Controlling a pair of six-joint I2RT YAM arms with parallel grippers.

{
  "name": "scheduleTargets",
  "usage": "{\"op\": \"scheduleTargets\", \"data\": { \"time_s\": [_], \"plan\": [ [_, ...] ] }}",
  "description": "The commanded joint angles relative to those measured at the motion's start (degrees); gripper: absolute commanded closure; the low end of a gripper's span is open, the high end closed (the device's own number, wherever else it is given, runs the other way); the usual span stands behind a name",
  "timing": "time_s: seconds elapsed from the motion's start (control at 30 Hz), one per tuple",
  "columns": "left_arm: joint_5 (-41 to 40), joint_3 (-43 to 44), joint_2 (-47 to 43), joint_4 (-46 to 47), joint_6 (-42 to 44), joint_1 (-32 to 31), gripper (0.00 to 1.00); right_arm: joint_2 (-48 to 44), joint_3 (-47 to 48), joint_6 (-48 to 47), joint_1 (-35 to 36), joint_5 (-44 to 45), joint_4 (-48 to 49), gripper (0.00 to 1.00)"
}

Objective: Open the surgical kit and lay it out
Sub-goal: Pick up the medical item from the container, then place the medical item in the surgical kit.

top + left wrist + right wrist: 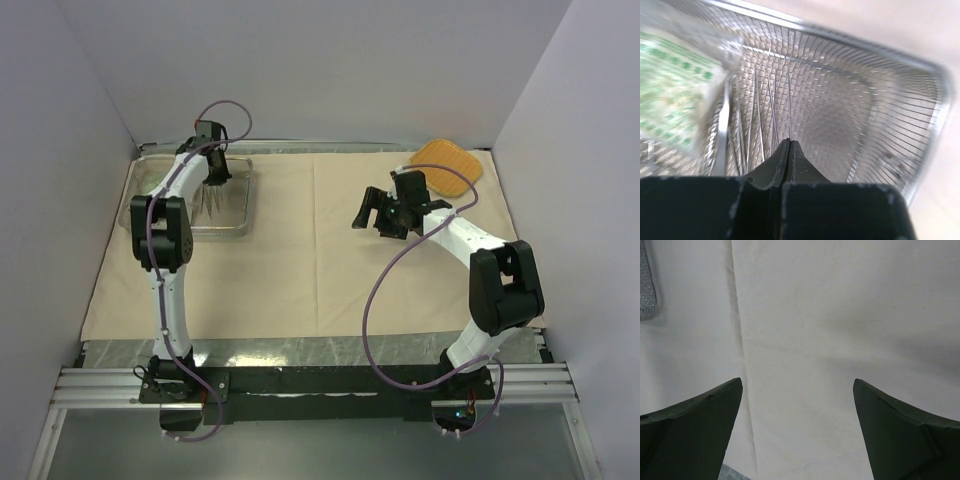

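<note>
The beige wrapping cloth (320,260) lies spread flat over the table. At its far left stands the steel wire-mesh tray (243,205). My left gripper (215,178) reaches down into the tray (935,100). Its jaws (789,141) are pressed together on a thin steel prong of the tweezers (789,105), which run up and away from the tips over the mesh floor. A green-white packet (675,90) leans blurred at the tray's left side. My right gripper (375,220) hovers open over bare cloth (815,315), with nothing between its fingers (797,385).
An orange woven pad (448,165) lies at the far right corner of the cloth. White walls close in the left, back and right sides. A corner of the mesh tray (646,290) shows at the right wrist view's left edge.
</note>
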Motion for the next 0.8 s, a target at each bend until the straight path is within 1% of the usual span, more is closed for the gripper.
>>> {"op": "scheduleTargets", "data": {
  "time_s": [0.0,0.1,0.13,0.2,0.23,0.3,0.33,0.4,0.43,0.53,0.6,0.77],
  "plan": [
    [1.4,-0.7,-10.3,1.7,-1.9,-0.7,0.99,-2.0,0.6,-0.5,-0.1,-0.7,1.5,0.00],
    [2.4,-2.0,-13.4,1.6,-2.8,-2.6,0.99,-2.8,0.0,-0.4,0.0,-0.1,1.9,0.00],
    [2.2,-2.2,-14.4,1.4,-3.0,-4.3,0.99,-3.0,-0.1,-0.4,-0.1,0.4,2.0,0.00],
    [1.5,-2.2,-15.0,0.8,-3.4,-6.1,0.99,-4.4,-0.9,-0.4,0.0,1.3,2.0,0.00],
    [1.2,-1.9,-15.0,0.1,-3.8,-8.3,0.99,-4.8,-1.3,-0.4,0.0,2.4,2.0,0.00],
    [-0.4,-0.8,-14.4,-0.1,-3.8,-10.6,0.99,-6.3,-2.2,-0.7,0.0,3.4,1.9,0.00],
    [-1.1,-0.5,-13.1,0.0,-3.8,-13.0,0.99,-6.6,-2.6,-0.8,-0.1,3.8,1.9,0.00],
    [-2.1,2.1,-11.0,-0.1,-3.8,-15.0,0.99,-7.5,-3.3,-0.8,0.0,4.8,1.8,0.00],
    [-2.2,3.4,-8.5,-0.5,-4.1,-16.4,0.99,-7.8,-3.4,-0.8,0.0,4.9,1.7,0.00],
    [-3.6,6.1,-4.1,0.9,-3.8,-18.4,0.99,-8.1,-3.7,-0.7,0.0,4.8,1.1,0.00],
    [-6.4,7.8,-2.1,2.2,-3.1,-19.2,0.99,-8.1,-3.6,-0.9,0.0,4.3,0.3,0.00],
    [-9.6,9.6,3.3,3.5,-2.3,-19.9,0.99,-9.4,-4.0,-1.8,0.0,4.9,-1.7,0.00]
  ]
}}
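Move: The left hand already pinches the fine tweezers, low inside the container, whose middle is about 9 cm to its left and level with it. The other thin tweezers lie some 3 cm left, the nearest green pack about 10 cm left. Bare cloth for the tweezers lies roughly 20 cm to the right, 2 cm back and 6 cm below. From the right hand that spot is about 15 cm ahead, 20 cm left and 8 cm below. Up first, then right and down in one quick arc, the left hand carries the pinched tweezers out of the container, over its right rim, some 20 cm to the right above the bare cloth. The shut fingers keep their hold while the wrist turns about 15 degrees clockwise. The open, empty right hand lifts a couple of centimetres, easing slightly right and back. ##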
